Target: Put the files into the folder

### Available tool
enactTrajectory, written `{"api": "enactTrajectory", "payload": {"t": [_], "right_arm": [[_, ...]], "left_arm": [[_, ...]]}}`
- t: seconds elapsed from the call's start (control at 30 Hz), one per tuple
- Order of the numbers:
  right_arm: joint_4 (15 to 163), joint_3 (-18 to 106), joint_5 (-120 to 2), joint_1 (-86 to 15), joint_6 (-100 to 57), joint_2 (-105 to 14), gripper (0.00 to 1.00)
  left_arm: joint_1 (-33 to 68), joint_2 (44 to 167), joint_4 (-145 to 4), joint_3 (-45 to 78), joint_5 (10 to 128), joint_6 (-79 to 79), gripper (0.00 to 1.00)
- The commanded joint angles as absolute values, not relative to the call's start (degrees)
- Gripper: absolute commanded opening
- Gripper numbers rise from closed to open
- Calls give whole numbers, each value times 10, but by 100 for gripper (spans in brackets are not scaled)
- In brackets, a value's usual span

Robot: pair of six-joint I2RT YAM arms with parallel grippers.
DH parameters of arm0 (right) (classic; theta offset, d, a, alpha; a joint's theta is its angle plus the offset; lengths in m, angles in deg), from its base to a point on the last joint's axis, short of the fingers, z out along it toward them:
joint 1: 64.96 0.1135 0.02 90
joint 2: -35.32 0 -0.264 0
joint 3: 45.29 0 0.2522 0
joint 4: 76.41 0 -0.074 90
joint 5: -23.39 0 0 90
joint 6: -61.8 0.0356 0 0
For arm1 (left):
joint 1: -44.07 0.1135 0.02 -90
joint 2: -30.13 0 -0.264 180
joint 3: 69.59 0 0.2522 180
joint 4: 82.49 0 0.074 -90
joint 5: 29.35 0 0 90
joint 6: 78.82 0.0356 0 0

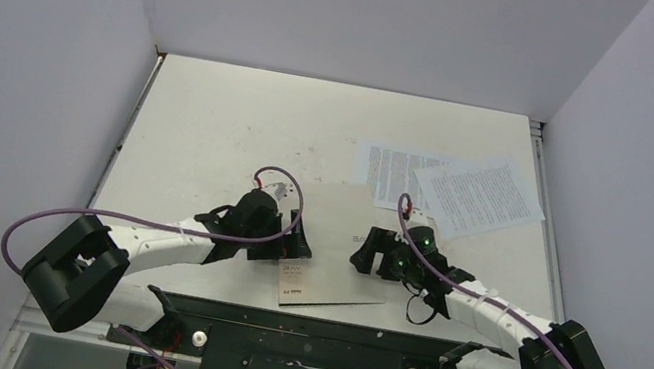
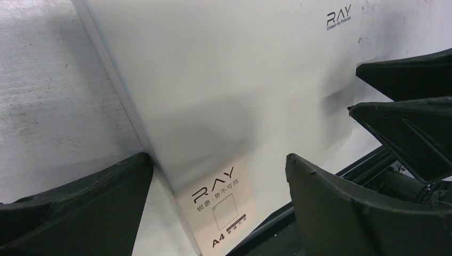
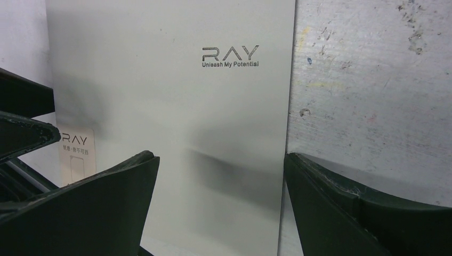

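The folder [image 1: 333, 242] lies shut and flat on the table between my two grippers, silvery-grey cover up, with a pale label [image 1: 291, 280] at its near left corner. The files [image 1: 475, 198], two printed white sheets, lie overlapping at the back right, the other sheet [image 1: 392, 166] partly underneath. My left gripper [image 1: 290, 239] is open, its jaws either side of the folder's left edge [image 2: 160, 176]. My right gripper [image 1: 366, 252] is open, its jaws either side of the folder's right edge [image 3: 285, 133]. Nothing is held. In each wrist view the other gripper's fingers [image 2: 410, 128] show across the cover.
The grey table [image 1: 231, 127] is boxed in by white walls at the left, back and right. A black mounting rail [image 1: 305, 343] runs along the near edge, right below the folder's near corner.
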State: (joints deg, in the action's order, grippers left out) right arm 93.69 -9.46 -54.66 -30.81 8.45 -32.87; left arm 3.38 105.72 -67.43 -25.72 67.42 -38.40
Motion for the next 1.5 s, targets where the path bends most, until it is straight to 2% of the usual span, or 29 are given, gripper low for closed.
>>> {"api": "enactTrajectory", "payload": {"t": [0.0, 0.5, 1.13, 1.47], "right_arm": [[970, -102, -491, -304, 107, -299, 90], [1004, -103, -446, -306, 167, -182, 90], [1211, -180, -375, -304, 303, -156, 90], [1265, -201, -387, -283, 347, -162, 90]], "left_arm": [[34, 1080, -667, -276, 690, -389, 97], [43, 1061, -679, -288, 710, -390, 97], [92, 919, -930, -422, 803, -460, 96], [99, 852, -976, -451, 808, -469, 96]]}}
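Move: The folder lies flat between the hands, about 2 cm below both finger gaps. Its middle is roughly 9 cm to the right hand's left and 2 cm farther out; from the left hand, some 9 cm to the right and 4 cm ahead. One near printed sheet lies about 22 cm ahead and 7 cm right of the right hand; the far printed sheet is some 20 cm ahead and 31 cm right. Upward goes the right hand, about 13 cm and drifting some 3 cm left, rolling roughly 35 degrees so its open fingers swing from down-slanting to nearly level; its outer finger, starting at the folder's right edge, hooks the cover's edge and lifts it. The left hand waits with a fingertip at the left edge, then eases about 3 cm left and a little back and up. Neither gripper closes. ##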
